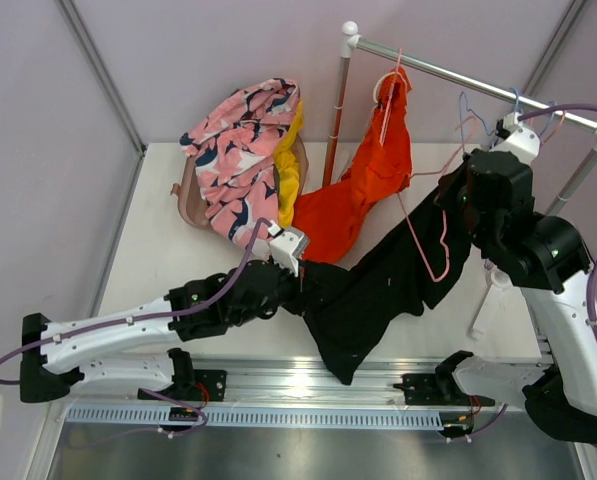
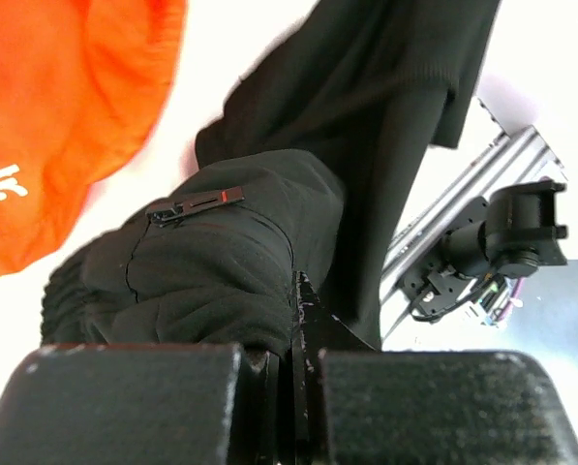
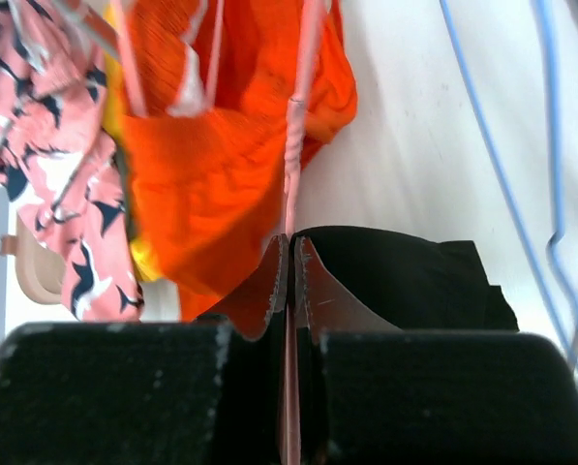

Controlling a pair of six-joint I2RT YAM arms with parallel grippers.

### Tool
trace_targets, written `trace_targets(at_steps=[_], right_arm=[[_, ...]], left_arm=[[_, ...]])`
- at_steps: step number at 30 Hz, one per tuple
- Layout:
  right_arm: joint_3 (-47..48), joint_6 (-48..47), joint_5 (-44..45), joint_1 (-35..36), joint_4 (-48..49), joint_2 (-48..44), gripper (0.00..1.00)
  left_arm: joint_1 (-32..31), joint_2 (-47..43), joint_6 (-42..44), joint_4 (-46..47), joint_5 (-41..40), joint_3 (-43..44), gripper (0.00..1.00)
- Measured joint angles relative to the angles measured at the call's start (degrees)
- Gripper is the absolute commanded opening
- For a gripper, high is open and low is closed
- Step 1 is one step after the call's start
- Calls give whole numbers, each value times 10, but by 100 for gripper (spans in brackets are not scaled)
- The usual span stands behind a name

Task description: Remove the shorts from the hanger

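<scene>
Black shorts (image 1: 378, 290) stretch across the table between my two arms. My left gripper (image 1: 300, 278) is shut on a bunched end of them, seen as black cloth (image 2: 221, 262) around its fingertips (image 2: 298, 291). My right gripper (image 1: 456, 195) is shut on the thin pink hanger (image 1: 440, 262), whose wire (image 3: 293, 145) runs up from between its fingers (image 3: 291, 257); the black shorts (image 3: 414, 281) lie just beyond. Orange shorts (image 1: 373, 180) hang from another hanger on the rail. Pink patterned shorts (image 1: 238, 150) and yellow shorts (image 1: 290, 175) lie piled at the back left.
A clothes rack with a metal rail (image 1: 478, 85) and an upright pole (image 1: 336, 120) stands at the back. Blue hangers (image 1: 488, 115) hang on the rail near my right arm. A tan basket (image 1: 186, 200) sits under the pile. Purple walls enclose the table.
</scene>
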Motion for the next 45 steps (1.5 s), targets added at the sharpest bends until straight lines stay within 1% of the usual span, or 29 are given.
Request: trace_targets(at_steps=[6,14,20,27,34,38,45], right_arm=[[81,-28,-8,-9,2,29,0],[174,-47,-12,-9,-2,61,0],[231,-76,9,-9,1,87,0],[243,-115,37,-17,33,126,0],[245,-126,16,-88,59,180,0],[250,-130,3,-109,70,197,0],[269,-139,-14,-125,92,223,0]], left_arm=[[-2,22,7,20,15,8,0],[-2,52,41,49,15,35,0],[-2,68,61,73,15,39,0],[1,69,70,87,18,39,0],[6,67,70,104,25,29,0],[9,62,70,112,25,9,0],[15,61,70,120,26,-12,0]])
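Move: My right hand already pinches the pink hanger with the black shorts; the stretch of rail meant for its hook is about 17 cm ahead, 2 cm to the right and 9 cm up. The orange shorts hang some 17 cm left, 6 ahead and 10 lower, the blue hangers roughly 12 ahead and 10 right, about level. From my left hand, gripping the shorts' other end, that rail stretch lies some 30 cm ahead, 30 right and 25 up. Keeping the hanger and the black cloth pinched, I raise my right hand about 10 cm, tipping the fingers up a little, then carry it some 10 cm forward and slightly right to bring the hook over the rail, sinking a bit on the way. My left hand keeps its end and follows about 4 cm to the right, rising slightly and settling back. ##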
